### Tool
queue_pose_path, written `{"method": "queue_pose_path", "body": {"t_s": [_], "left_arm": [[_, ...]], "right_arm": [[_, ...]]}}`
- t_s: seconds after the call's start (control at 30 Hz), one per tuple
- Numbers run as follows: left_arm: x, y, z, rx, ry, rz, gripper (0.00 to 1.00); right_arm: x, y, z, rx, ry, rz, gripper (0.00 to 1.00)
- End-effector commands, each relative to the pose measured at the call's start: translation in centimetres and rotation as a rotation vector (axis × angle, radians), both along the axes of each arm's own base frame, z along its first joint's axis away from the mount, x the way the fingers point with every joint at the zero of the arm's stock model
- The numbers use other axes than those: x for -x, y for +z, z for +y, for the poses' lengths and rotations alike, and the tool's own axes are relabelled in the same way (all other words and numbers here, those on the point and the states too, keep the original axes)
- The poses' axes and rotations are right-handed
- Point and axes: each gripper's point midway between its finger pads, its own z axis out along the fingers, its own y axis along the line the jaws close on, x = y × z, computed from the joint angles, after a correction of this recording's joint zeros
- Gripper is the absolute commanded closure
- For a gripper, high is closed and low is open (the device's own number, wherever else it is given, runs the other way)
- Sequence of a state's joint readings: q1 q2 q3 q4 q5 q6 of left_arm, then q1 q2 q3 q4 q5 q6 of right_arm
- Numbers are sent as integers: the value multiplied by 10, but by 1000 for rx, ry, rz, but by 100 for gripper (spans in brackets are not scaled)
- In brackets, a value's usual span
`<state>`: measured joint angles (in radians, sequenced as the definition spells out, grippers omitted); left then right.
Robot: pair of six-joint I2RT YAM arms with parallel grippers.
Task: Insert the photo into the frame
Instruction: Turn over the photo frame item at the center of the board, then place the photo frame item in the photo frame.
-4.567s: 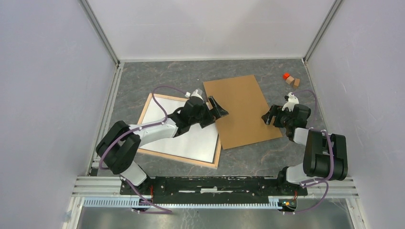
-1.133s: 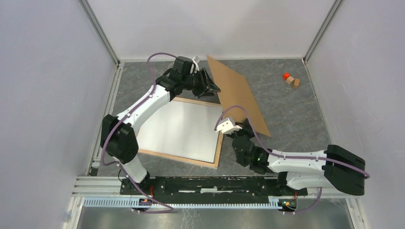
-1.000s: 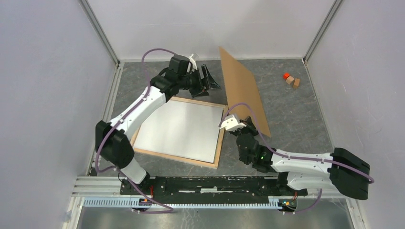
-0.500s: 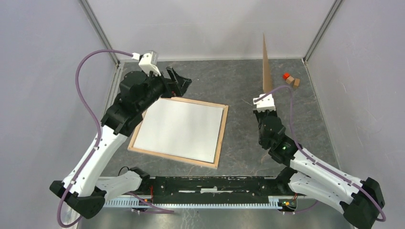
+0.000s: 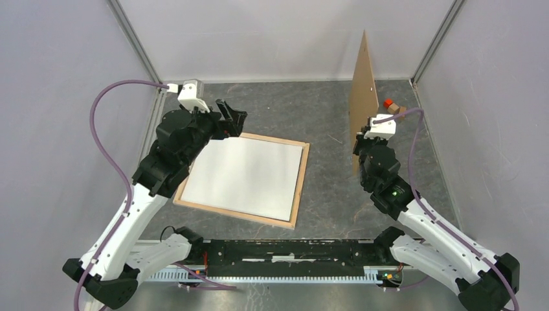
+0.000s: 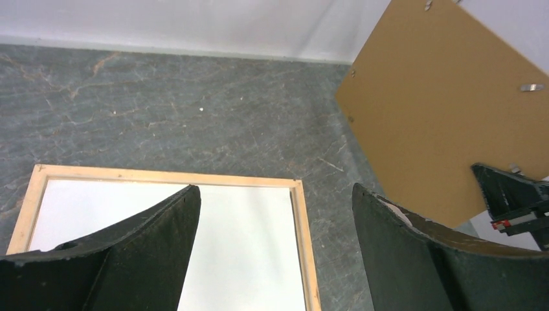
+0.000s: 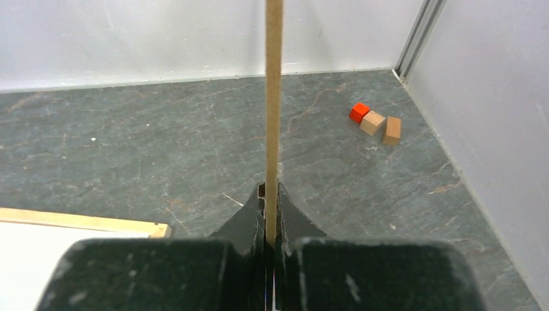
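The frame (image 5: 299, 184) lies flat at the table's left front, pale wood rails up (image 6: 129, 173). A plain white surface (image 5: 246, 178) fills its opening (image 6: 246, 246); the photo's printed side shows in no view. My left gripper (image 5: 232, 116) hovers open and empty above the frame's far edge (image 6: 273, 189). Over on the right, my right gripper (image 5: 357, 150) is shut on the lower edge of the brown backing board (image 5: 364, 84). The board stands upright on edge, clear of the frame. The right wrist view has it edge-on (image 7: 273, 97) between the shut jaws (image 7: 272, 194). The left wrist view shows its broad face (image 6: 447, 116).
An orange block (image 5: 388, 103) and small wooden blocks (image 5: 398, 110) sit in the far right corner, just behind the board (image 7: 359, 112) (image 7: 373, 122). Grey walls close off the table at the back and on both sides.
My right gripper has swung the backing board off the frame, up on edge and to the right. My left gripper let go of the board, opened wide and drew back to the left.
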<state>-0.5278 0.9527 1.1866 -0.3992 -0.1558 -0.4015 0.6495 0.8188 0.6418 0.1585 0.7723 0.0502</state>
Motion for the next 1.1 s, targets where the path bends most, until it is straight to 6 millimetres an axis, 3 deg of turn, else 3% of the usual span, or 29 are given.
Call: {"method": "queue_pose_path", "body": {"t_s": [0.0,0.27,0.37,0.63,0.93,1.07], "left_arm": [[4,23,7,5,9,-99,8],[9,24,-7,48,-63,-95,9],[12,27,-7,54,-72,-103,9],[18,39,12,53,-5,-165,10],[15,34,7,52,-17,-152,10],[14,32,7,49,-15,-148,10]], "right_arm": [[1,69,13,-267,88,-178,100],[18,101,43,-445,301,-243,100],[20,105,67,-498,417,-228,100],[17,63,138,-715,669,-26,100],[24,12,182,-1083,964,229,100],[33,0,187,-1217,1051,265,100]]}}
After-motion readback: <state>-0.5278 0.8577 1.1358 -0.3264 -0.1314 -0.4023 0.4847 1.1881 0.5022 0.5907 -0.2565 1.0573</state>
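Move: The right hand already pinches the brown board, standing on edge. The frame with its white sheet is the place it is taken to: its middle lies some 36 cm to the hand's left, about level with it fore and aft, and roughly 27 cm below. The red block stands about 24 cm ahead and 11 cm right, with the middle wooden block 22 cm ahead and 13 cm right, both at table height. For the left hand, the frame's middle is almost straight beneath, some 35 cm down. Keeping its pinch on the brown board's edge, the right hand carries it about 17 cm left towards the frame, first rising some 3 cm, then sinking to about 7 cm below where it began. Meanwhile the wrist rolls so that the board's left face turns up, swings some 40 degrees counter-clockwise and tips the fingers down. The open left hand drifts a couple of centimetres up and back. ##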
